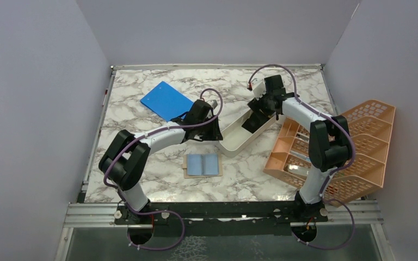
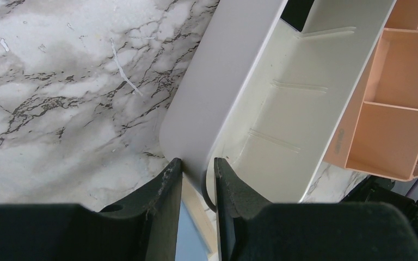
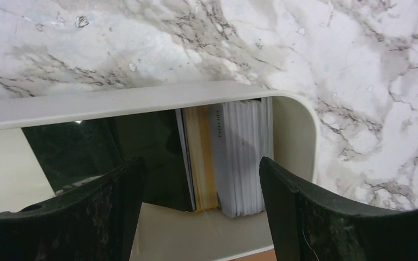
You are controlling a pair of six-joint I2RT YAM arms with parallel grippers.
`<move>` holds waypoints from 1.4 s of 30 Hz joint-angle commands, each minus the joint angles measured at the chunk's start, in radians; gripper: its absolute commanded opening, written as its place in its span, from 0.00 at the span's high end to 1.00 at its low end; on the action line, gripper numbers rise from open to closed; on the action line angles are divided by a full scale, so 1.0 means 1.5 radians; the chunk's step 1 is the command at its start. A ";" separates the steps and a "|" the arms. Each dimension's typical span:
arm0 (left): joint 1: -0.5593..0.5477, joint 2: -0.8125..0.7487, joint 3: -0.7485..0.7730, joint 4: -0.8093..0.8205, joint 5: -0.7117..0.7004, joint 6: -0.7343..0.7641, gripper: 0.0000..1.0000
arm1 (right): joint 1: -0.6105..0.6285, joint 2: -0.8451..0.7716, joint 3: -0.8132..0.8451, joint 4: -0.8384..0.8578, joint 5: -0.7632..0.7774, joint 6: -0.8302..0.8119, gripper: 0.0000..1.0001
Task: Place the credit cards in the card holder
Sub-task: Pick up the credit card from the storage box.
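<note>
The card holder [image 1: 203, 175] lies open on the marble near the front, with light blue cards [image 1: 196, 164] showing in its pockets. More credit cards [image 3: 234, 163], black, yellow-edged and white, stand on edge at the far end of a white tray [image 1: 234, 142]. My right gripper [image 1: 261, 107] hangs open over that stack, its jaws [image 3: 200, 163] wide to either side of the cards. My left gripper [image 1: 209, 129] is shut on the tray's near end wall [image 2: 196, 163]. The card holder's tan edge [image 2: 198, 209] shows between the left fingers.
A bright blue flat board [image 1: 166, 100] lies at the back left. An orange lattice rack [image 1: 354, 147] stands tilted at the right, close beside the tray and the right arm; it also shows in the left wrist view [image 2: 397, 81]. Grey walls enclose the table.
</note>
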State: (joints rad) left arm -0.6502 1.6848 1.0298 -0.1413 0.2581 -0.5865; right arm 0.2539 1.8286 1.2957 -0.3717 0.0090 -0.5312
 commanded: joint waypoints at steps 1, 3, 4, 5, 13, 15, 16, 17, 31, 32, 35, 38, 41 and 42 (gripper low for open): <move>-0.006 -0.009 -0.012 0.003 0.026 0.008 0.71 | 0.002 -0.009 -0.018 -0.007 -0.043 0.013 0.20; -0.006 -0.012 -0.012 0.004 0.029 0.010 0.71 | 0.004 -0.003 -0.025 0.001 -0.039 0.008 0.20; -0.006 -0.014 -0.014 0.004 0.029 0.011 0.71 | 0.005 0.001 -0.030 0.007 -0.034 0.005 0.19; -0.006 -0.016 -0.015 0.005 0.029 0.010 0.71 | 0.005 0.006 -0.034 0.012 -0.026 0.002 0.19; -0.005 -0.025 -0.025 0.008 0.030 0.016 0.74 | 0.013 0.051 -0.045 0.058 0.101 -0.009 0.21; -0.006 -0.024 -0.028 0.007 0.027 0.018 0.75 | 0.013 0.043 -0.057 0.078 0.131 -0.015 0.26; -0.006 -0.024 -0.030 0.007 0.026 0.018 0.75 | 0.013 0.038 -0.063 0.088 0.146 -0.017 0.28; -0.006 -0.025 -0.031 0.007 0.025 0.019 0.75 | 0.013 0.034 -0.068 0.098 0.157 -0.019 0.29; -0.006 -0.029 -0.035 -0.003 0.009 0.024 0.75 | 0.013 -0.016 -0.084 0.137 0.204 -0.027 0.52; -0.006 -0.028 -0.034 -0.003 0.010 0.025 0.75 | 0.013 -0.017 -0.083 0.136 0.204 -0.026 0.54; -0.006 -0.028 -0.035 -0.003 0.010 0.024 0.75 | 0.013 -0.020 -0.082 0.137 0.204 -0.027 0.61; -0.006 -0.029 -0.034 -0.003 0.009 0.025 0.76 | 0.013 -0.023 -0.082 0.135 0.205 -0.025 0.66; -0.005 -0.027 -0.034 -0.003 0.009 0.025 0.76 | 0.013 -0.026 -0.081 0.133 0.206 -0.024 0.71; -0.006 -0.026 -0.034 -0.003 0.009 0.024 0.76 | 0.013 -0.027 -0.080 0.133 0.206 -0.023 0.73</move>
State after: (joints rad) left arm -0.6506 1.6714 1.0019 -0.0872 0.2501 -0.5819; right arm 0.3019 1.8080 1.1778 -0.1886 0.1978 -0.5430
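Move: The dark credit card leaning against the stack in the storage box has its middle about 2 cm back, 1 cm left and 3 cm below the right hand's open fingers. The white card stack is some 2 cm ahead and 2 cm right of that hand, 2 cm below; another dark card lies about 7 cm back, 4 cm left and 5 cm down. From the left hand the leaning card is roughly 12 cm ahead, 20 cm right and 3 cm lower. The right hand dips about 2 cm into the storage box while easing back a little, then sweeps forward and right towards the far end, the near finger pushing the leaning dark card against the stack as the wrist tips the fingertips that way by some 10 degrees. It then rises about 1.5 cm with the fingers closing from wide open to under a third around that card's upper edge, while the left hand keeps its pinch on the box's near rim and holds still. ##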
